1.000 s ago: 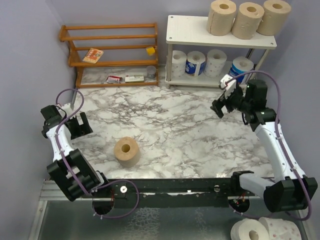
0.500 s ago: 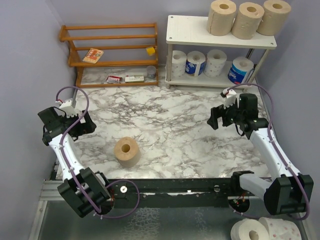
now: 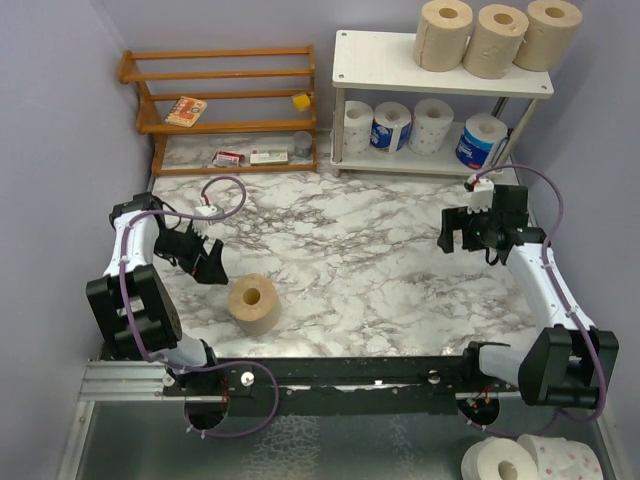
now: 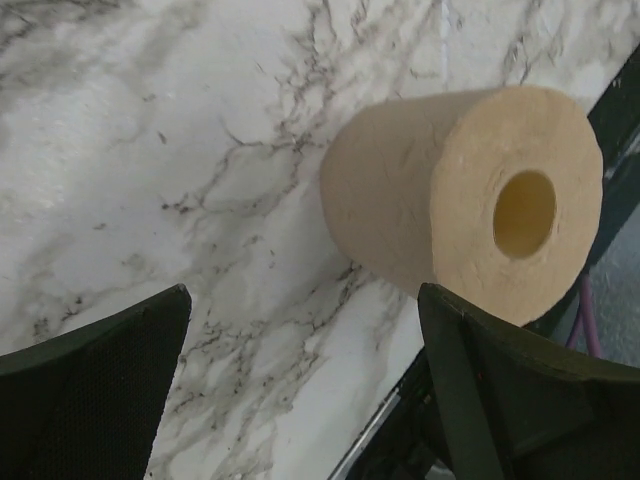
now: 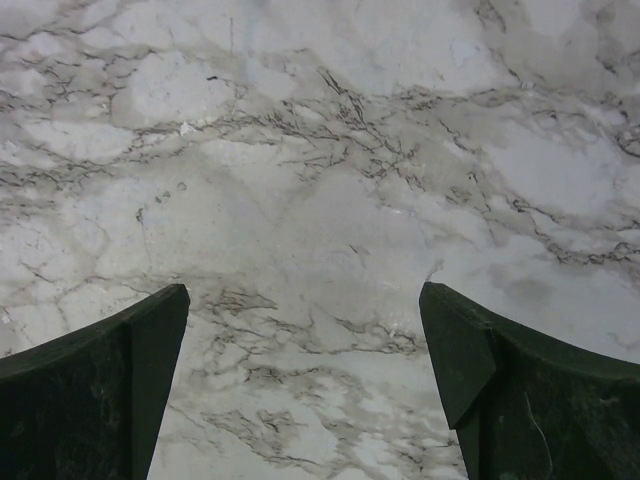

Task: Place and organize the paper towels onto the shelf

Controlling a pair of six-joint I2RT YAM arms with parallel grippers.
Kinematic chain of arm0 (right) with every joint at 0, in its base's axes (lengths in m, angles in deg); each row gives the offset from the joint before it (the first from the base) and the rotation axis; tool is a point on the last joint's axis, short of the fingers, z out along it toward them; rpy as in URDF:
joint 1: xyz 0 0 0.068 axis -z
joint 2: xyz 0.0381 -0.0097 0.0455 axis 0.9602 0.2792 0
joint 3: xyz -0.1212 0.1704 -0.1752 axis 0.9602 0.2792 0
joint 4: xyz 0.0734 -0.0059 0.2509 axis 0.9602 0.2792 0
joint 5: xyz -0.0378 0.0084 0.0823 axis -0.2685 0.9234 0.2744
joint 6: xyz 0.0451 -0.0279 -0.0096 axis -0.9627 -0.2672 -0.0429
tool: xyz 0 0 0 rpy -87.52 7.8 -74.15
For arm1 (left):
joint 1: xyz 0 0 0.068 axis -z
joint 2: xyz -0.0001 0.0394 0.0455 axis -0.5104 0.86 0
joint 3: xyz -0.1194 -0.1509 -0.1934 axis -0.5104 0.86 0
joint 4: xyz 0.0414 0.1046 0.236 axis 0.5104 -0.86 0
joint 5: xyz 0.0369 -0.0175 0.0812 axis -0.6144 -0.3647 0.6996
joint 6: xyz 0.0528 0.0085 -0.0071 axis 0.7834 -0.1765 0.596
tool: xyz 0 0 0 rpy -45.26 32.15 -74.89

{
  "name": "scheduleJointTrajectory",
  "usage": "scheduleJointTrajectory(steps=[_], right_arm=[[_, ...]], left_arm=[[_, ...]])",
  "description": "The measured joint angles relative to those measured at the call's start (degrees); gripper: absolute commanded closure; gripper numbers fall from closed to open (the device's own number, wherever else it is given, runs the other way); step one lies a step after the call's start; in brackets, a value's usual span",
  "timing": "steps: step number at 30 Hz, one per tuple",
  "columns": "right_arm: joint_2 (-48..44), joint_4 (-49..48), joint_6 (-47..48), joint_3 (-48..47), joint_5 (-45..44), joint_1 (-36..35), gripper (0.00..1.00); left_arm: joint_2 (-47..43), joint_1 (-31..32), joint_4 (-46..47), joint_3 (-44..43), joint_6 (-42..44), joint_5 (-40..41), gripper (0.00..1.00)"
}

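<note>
One tan paper towel roll [image 3: 252,303] stands on its end on the marble table, and in the left wrist view this roll [image 4: 460,200] sits just beyond the right fingertip. My left gripper [image 3: 210,262] [image 4: 303,292] is open, close to the roll's left, holding nothing. My right gripper [image 3: 460,232] [image 5: 305,290] is open over bare marble, in front of the shelf [image 3: 380,58]. Three tan rolls [image 3: 496,40] stand on its top board. On the lower board are two white rolls [image 3: 432,123] and two blue-wrapped rolls [image 3: 391,125].
An orange-brown wooden rack [image 3: 220,100] with small items stands at the back left. Purple walls close both sides. A black rail [image 3: 350,372] runs along the table's near edge. Two more rolls [image 3: 510,460] lie below it at bottom right.
My left arm has swung in from the table's left edge toward the tan roll. My right gripper has drawn back from the shelf, toward the near side. Both stayed open.
</note>
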Motion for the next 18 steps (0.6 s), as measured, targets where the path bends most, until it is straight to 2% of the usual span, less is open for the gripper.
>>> scheduleJointTrajectory(steps=[3,7,11,18], right_arm=[[2.23,0.70,0.15,0.00,0.15,2.25,0.00],[1.86,0.79,0.46,0.00,0.72,6.91,0.00],[-0.22,0.79,1.09,0.00,1.68,11.61,0.00],[-2.32,0.74,1.75,0.04,3.82,14.73,0.00]], left_arm=[[2.14,0.11,-6.25,0.70,7.72,2.91,0.01],[-0.57,0.24,-10.49,2.47,13.88,3.54,0.01],[-1.95,1.90,-12.85,3.26,15.91,1.95,0.01],[-1.68,3.91,-13.75,5.25,17.00,-0.87,0.01]])
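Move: The last brown paper towel roll stands upright, some 9 cm back and about 10 cm to the right of the open left gripper, its middle roughly 4 cm lower than the hand. Nothing else stands on the bare tabletop close to it or to the gripper's way there. From the right hand the same roll lies about 43 cm to the left and 15 cm back, also around 4 cm lower. Bring the left gripper back about 6.5 cm towards the brown roll, quickly at first, then ease some 3 cm to the right as well. Turn it about 15 degrees clockwise and keep the fingers wide open, coming close beside the roll. Meanwhile carry the empty, open right gripper about 6.5 cm to its right, away from the roll, and turn it some 10 degrees clockwise. ##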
